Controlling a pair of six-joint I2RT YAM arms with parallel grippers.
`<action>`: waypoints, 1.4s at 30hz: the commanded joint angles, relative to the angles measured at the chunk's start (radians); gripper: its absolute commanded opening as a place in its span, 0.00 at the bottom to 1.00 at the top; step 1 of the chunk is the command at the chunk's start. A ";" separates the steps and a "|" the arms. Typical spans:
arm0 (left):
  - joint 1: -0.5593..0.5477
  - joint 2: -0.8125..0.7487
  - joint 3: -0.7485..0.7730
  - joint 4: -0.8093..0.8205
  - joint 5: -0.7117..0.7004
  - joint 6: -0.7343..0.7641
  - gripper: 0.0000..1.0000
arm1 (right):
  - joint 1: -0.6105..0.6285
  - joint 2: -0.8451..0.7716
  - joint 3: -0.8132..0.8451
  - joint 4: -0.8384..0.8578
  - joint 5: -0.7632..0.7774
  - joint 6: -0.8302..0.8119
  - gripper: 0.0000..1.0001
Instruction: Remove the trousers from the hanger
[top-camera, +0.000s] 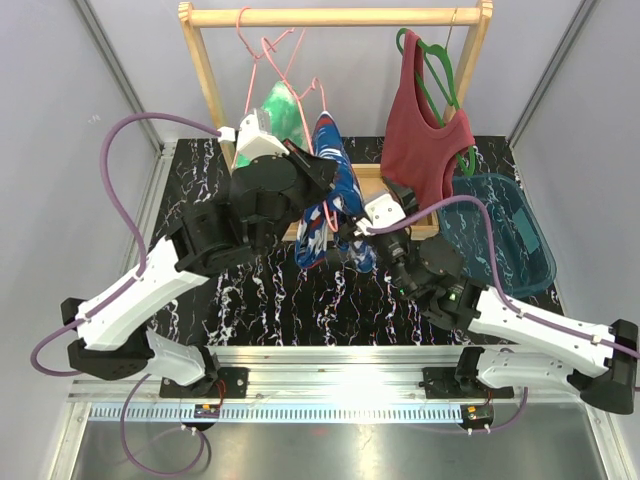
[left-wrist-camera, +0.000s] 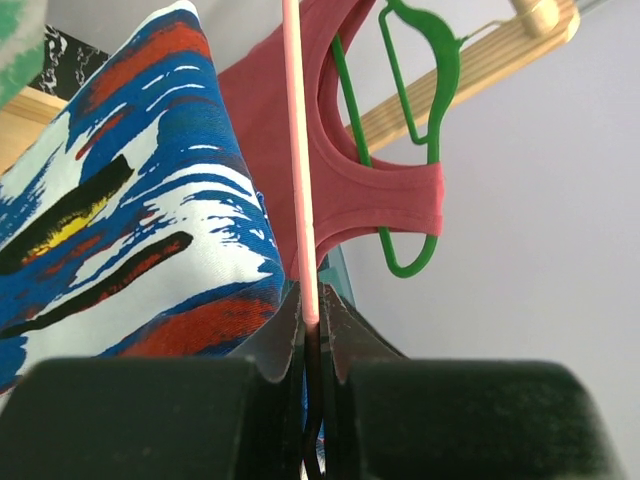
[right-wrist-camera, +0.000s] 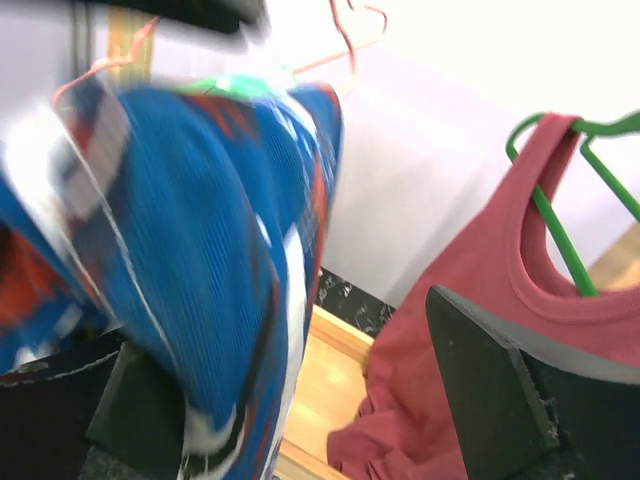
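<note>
The blue trousers (top-camera: 335, 190) with white and red print hang on a pink hanger (top-camera: 290, 60) that my left gripper holds, off the wooden rack. My left gripper (top-camera: 318, 172) is at their upper edge. In the left wrist view it (left-wrist-camera: 312, 315) is shut on the pink hanger wire (left-wrist-camera: 302, 180), with the blue trousers (left-wrist-camera: 130, 230) right beside it. My right gripper (top-camera: 362, 228) is by the trousers' lower end. In the right wrist view it (right-wrist-camera: 310, 390) is open wide, with the blurred blue trousers (right-wrist-camera: 200, 250) hanging inside the gap against the left finger. The green tie-dye trousers (top-camera: 280, 110) hang behind.
A dark red tank top (top-camera: 425, 140) hangs on a green hanger (top-camera: 440, 75) at the rack's right, close to my right gripper. The wooden rack (top-camera: 335, 16) and its base (right-wrist-camera: 340, 370) stand at the back. A teal basket (top-camera: 510, 235) sits at the right.
</note>
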 joint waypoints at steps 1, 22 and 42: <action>0.005 0.003 0.065 0.146 0.023 0.011 0.00 | -0.005 0.030 0.094 0.007 -0.055 0.023 0.94; 0.015 -0.071 -0.021 0.138 0.092 0.166 0.00 | -0.175 -0.033 0.099 -0.073 -0.184 -0.003 0.00; -0.016 -0.212 -0.507 0.020 0.072 0.134 0.00 | -0.194 0.027 0.554 -0.174 -0.015 -0.126 0.00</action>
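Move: Ahead and to the left of the open right hand, the blue trousers' middle lies about 2 cm farther out, 6 cm left and level with it. The red top hangs roughly 16 cm ahead and 12 cm right, the green cloth about 18 cm ahead and 18 cm left. The left hand already holds the pink hanger's bar; from it the blue trousers lie straight below by about 7 cm and 3 cm right. Edging left about 3 cm, the right hand closes its fingers and pinches the right-hand edge of the trousers, pulls them some 9 cm right and slightly forward, then raises them about 9 cm. The left hand keeps its grip on the hanger bar, drifts slightly right, then drops about 13 cm and back a little, rolling some 20 degrees left side up. ##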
